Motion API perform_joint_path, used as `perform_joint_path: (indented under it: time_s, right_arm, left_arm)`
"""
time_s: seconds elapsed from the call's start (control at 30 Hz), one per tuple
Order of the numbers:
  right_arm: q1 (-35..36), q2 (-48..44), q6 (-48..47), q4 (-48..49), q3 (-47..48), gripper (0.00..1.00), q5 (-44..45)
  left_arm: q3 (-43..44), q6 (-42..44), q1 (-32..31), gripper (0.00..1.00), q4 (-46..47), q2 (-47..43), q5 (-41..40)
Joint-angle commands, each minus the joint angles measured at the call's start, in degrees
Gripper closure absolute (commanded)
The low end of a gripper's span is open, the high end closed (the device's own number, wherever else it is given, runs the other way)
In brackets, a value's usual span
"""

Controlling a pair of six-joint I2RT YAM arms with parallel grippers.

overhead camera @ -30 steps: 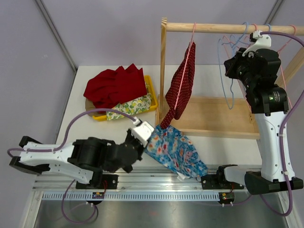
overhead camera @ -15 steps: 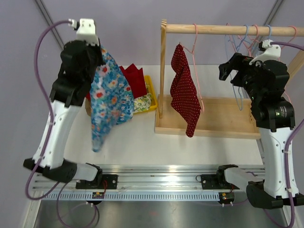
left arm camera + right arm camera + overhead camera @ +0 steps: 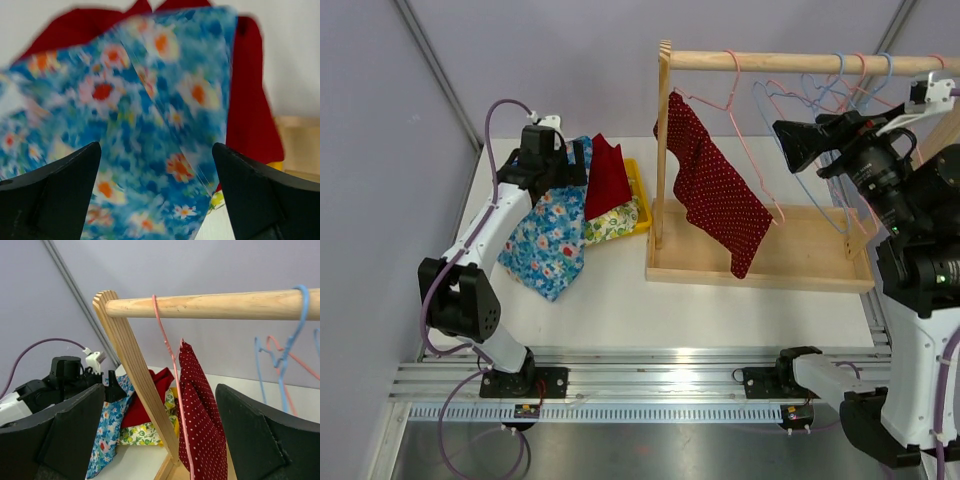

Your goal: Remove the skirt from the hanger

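Observation:
A dark red polka-dot skirt [image 3: 715, 195] [image 3: 200, 410] hangs slanted on a pink hanger [image 3: 732, 85] [image 3: 167, 340] at the left end of the wooden rail [image 3: 800, 62]. My right gripper [image 3: 790, 140] [image 3: 160, 440] is open, raised to the right of the skirt, apart from it and facing it. A blue floral garment [image 3: 548, 240] [image 3: 150, 125] lies off the rack, draped over the pile at the left and down onto the table. My left gripper [image 3: 570, 160] [image 3: 157, 200] hovers over it, open, with the cloth showing between its spread fingers.
A yellow tray [image 3: 638, 190] at the back left holds a red cloth [image 3: 608, 175] and a lemon-print cloth [image 3: 610, 222]. Several bare blue and pink hangers [image 3: 820, 100] hang on the rail's right part. The rack's wooden base [image 3: 800, 255] and upright post [image 3: 663, 150] stand mid-table.
My left arm has dropped from high at the left to the pile, and its jaws have opened, leaving the floral garment there. The red skirt has swung to the right.

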Motion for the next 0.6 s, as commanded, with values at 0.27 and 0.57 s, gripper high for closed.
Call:
perform_joint_path:
  time_s: [0.27,0.57]
  right_arm:
    - [0.1,15.5,2.7,3.7,-0.7,0.04,-11.4]
    - [3.0,19.2,3.1,4.8,-3.9,0.45,-10.2]
  left_arm:
    - [-0.7,-3.4,0.5,0.01,-1.7,-12.2,2.0]
    - [-11.6,-0.8,0.5,0.01,-0.4,-27.9,3.8]
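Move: From the right hand, the pink hanger carrying the red dotted skirt is about 14 cm ahead, 8 cm left and 10 cm down; the skirt's middle lies roughly 2 cm farther out and 12 cm below the hanger's. The nearest empty blue hanger is some 12 cm ahead and 2 cm right, 8 cm down. From the open left hand, the dotted skirt lies around 27 cm right, 5 cm back and 10 cm higher; the blue floral skirt is 13 cm below, 4 cm left, 2 cm back. Forward and down by about 12 and 11 cm, drifting 5 cm left, the right hand swoops open under the rail to the pink hanger, tipping down some 20 degrees and turning a little counter-clockwise; at the end it nearly stops and starts closing around the hanger's near arm. The left, already open, dips slightly over the blue skirt, then backs away and rises, its fingers tilting upward. ##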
